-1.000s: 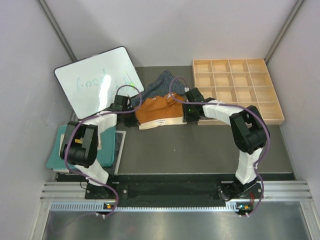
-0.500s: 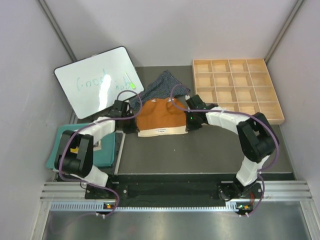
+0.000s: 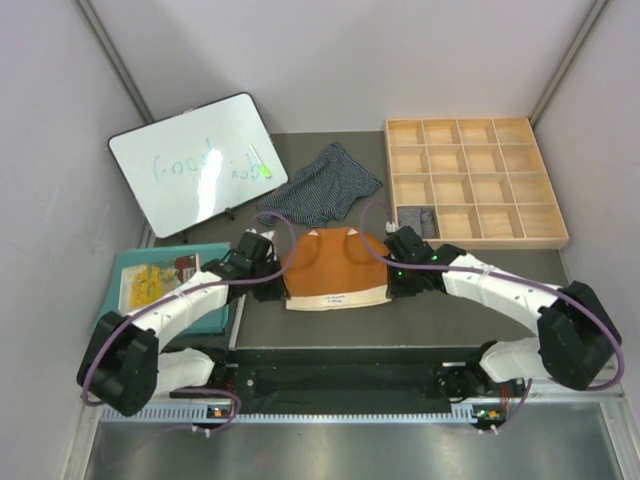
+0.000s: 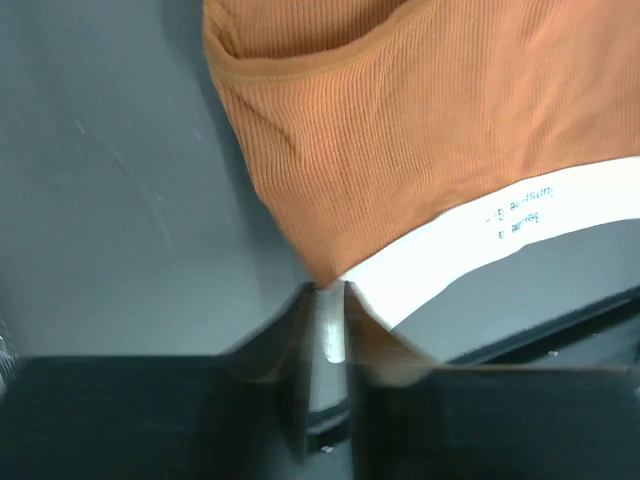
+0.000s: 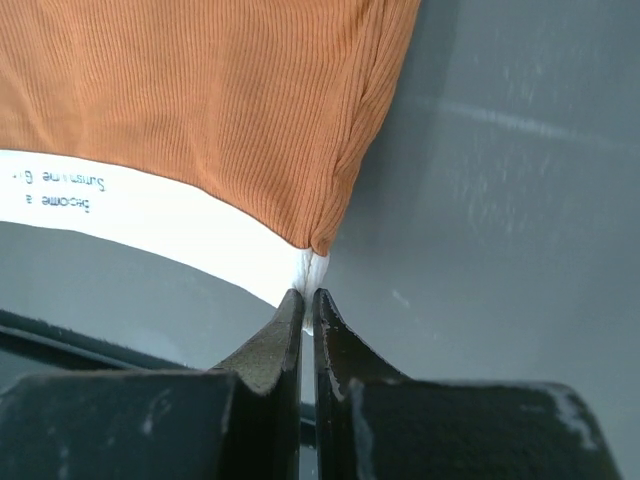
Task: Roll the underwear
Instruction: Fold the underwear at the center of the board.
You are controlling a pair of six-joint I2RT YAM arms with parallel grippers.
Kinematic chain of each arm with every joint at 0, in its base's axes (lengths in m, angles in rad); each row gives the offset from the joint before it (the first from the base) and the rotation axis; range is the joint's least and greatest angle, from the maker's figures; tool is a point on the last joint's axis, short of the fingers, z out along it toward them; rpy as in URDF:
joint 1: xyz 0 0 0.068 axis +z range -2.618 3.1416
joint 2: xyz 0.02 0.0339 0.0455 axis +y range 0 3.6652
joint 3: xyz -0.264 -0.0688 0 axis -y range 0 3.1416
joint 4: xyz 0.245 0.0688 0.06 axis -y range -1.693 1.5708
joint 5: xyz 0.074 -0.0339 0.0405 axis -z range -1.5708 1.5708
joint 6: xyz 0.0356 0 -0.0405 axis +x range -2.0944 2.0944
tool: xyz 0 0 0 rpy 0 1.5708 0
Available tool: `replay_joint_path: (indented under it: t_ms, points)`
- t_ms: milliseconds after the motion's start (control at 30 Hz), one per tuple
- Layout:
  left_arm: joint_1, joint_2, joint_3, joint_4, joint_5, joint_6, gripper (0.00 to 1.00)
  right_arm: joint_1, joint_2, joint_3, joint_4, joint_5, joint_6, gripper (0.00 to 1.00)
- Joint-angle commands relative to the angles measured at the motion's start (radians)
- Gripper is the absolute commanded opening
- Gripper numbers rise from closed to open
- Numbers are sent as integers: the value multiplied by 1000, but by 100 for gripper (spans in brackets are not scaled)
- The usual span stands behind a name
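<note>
The rust-orange underwear [image 3: 335, 262] lies flat on the dark table, its cream waistband [image 3: 337, 298] toward the near edge. My left gripper [image 3: 281, 283] pinches the waistband's left corner. In the left wrist view its blurred jaws [image 4: 327, 290] stand a sliver apart, with the orange cloth [image 4: 420, 130] tapering into the tips. My right gripper [image 3: 391, 282] is shut on the right corner. White waistband cloth sits between its tips [image 5: 308, 292], below the orange fabric [image 5: 200, 90]. The navy striped underwear [image 3: 322, 187] lies spread farther back. A grey pair [image 3: 417, 217] sits bundled in a tray compartment.
A wooden compartment tray [image 3: 505, 180] stands at the back right. A whiteboard [image 3: 190, 163] leans at the back left. A teal mat [image 3: 128, 312] with small items lies at the left under my left arm. Grey walls close in both sides.
Both arms have drawn the orange underwear toward the near edge, off the navy pair, and spread it flat. The right gripper closed on its corner. The grey bundle in the tray is now uncovered.
</note>
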Motion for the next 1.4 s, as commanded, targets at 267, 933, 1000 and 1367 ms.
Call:
replay_joint_path:
  t_ms: [267, 933, 1000, 1367]
  points:
    - [26, -162, 187, -190, -8, 67, 86, 89, -127, 38, -89, 107, 57, 0]
    - [292, -154, 192, -173, 109, 238, 86, 422, 376, 423, 177, 124, 29, 0]
    - [292, -164, 189, -173, 109, 239, 87, 439, 413, 445, 192, 121, 32, 0]
    - [292, -191, 176, -172, 123, 239, 87, 479, 462, 475, 206, 104, 31, 0]
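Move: The right hand pinches the right end of the orange underwear's white waistband. The left end, where it is going, lies about 28 cm to its left, nearly level and some 3 cm lower, still between the left fingers. From the right hand, the striped cloth is about 32 cm ahead and 20 cm left; the folded grey piece in the wooden tray is about 21 cm ahead and 7 cm right. From the left hand, the black-and-white case sits level, 12 cm to its left. Leftward over the underwear, the right hand carries the pinched waistband end some 20 cm in a low arc towards the left end, after easing back a little, and turns about 20 degrees counter-clockwise. Before that sweep the left fingers open wide and let go of their end; the left hand then lifts away about 8 cm, shifting left and forward, and waits open. ##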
